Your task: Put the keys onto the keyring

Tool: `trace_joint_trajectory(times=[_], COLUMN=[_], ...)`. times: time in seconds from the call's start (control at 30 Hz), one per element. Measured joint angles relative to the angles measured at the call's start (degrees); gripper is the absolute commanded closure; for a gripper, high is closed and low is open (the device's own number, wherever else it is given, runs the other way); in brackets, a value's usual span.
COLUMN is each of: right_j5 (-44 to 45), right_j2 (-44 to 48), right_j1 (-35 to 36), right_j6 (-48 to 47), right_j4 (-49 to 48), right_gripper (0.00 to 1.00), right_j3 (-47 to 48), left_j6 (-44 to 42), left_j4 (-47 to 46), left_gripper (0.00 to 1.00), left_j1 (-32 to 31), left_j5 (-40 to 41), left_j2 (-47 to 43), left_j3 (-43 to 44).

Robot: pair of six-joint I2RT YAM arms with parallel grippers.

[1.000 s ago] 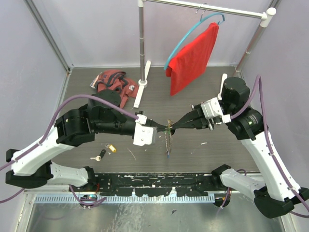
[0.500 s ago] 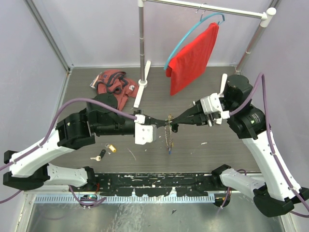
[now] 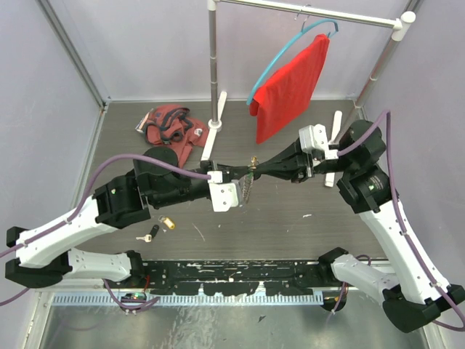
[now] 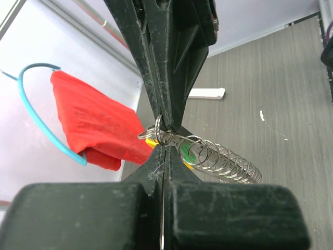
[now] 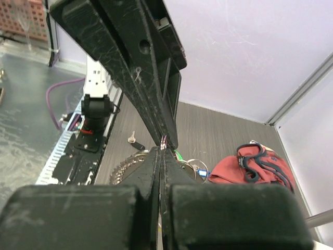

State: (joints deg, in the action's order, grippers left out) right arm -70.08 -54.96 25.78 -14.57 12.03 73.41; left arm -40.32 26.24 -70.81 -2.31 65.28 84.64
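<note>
My left gripper (image 3: pixel 245 171) and right gripper (image 3: pixel 256 168) meet tip to tip above the table, both shut on the keyring (image 4: pixel 158 130). A long string of silver rings (image 3: pixel 247 187) trails from it, seen as a coil in the left wrist view (image 4: pixel 221 160) and in the right wrist view (image 5: pixel 125 169). A green-headed key (image 4: pixel 186 152), a yellow one (image 4: pixel 150 141) and a blue one (image 5: pixel 202 173) hang at the ring. A yellow-headed key (image 3: pixel 168 222) and a black-headed key (image 3: pixel 151 233) lie loose on the table at the near left; the black one also shows in the right wrist view (image 5: pixel 136 141).
A red cloth item with dark straps (image 3: pixel 171 125) lies at the back left. A clothes rail stand (image 3: pixel 212 65) holds a red garment on a blue hanger (image 3: pixel 290 87). A black slotted plate (image 3: pixel 240 270) runs along the near edge.
Both grippers have moved toward the back with the keyring held between them. The string of rings, which hung straight down, has swung a little toward the left gripper.
</note>
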Motion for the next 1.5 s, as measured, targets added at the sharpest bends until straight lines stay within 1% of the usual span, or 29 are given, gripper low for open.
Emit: trace_joint_trajectory(times=[0.23,0.4,0.53,0.83,1.1,1.5], right_j5=[4.9,9.2,11.8,17.2,20.2,25.0], right_j2=[2.3,4.1,4.5,5.3,6.0,6.3], right_j1=[-0.1,0.0,0.1,0.5,0.7,1.0], right_j6=[10.4,16.9,20.3,26.3,29.6,35.5], right_j4=[-13.4,-22.2,-26.5,-32.9,-36.1,-44.9], right_gripper=[0.99,0.99,0.99,0.99,0.99,0.99], right_j3=[-5.9,-9.2,-10.5,-13.3,-14.3,-18.3], left_j6=[1.2,2.8,3.5,4.6,5.0,7.2], left_j4=[-6.7,-10.7,-13.1,-15.6,-17.5,-20.2], left_gripper=[1.0,1.0,1.0,1.0,1.0,1.0], left_j1=[0.0,0.0,0.2,0.2,0.2,0.3], left_j5=[2.8,3.3,3.6,4.6,4.6,4.4], left_j2=[-1.4,-1.8,-1.9,-1.9,-1.9,-1.8], left_j3=[-3.9,-4.9,-5.0,-5.3,-5.3,-6.0])
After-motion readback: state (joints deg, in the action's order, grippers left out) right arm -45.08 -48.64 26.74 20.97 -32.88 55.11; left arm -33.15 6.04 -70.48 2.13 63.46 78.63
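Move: The keyring is already caught between the two hands' meeting fingertips, its coil drooping so that its middle is some 5 cm below and 2 cm back of either hand, level sideways. Counted from the left hand, the yellow key tag lies on the table about 25 cm to the left, straight level fore and aft, and 42 cm below; the black key fob is about 29 cm left, 3 cm back, equally low. Still pinching the keyring, both hands rise about 5 cm and tip their fingers upward some 20 degrees. ##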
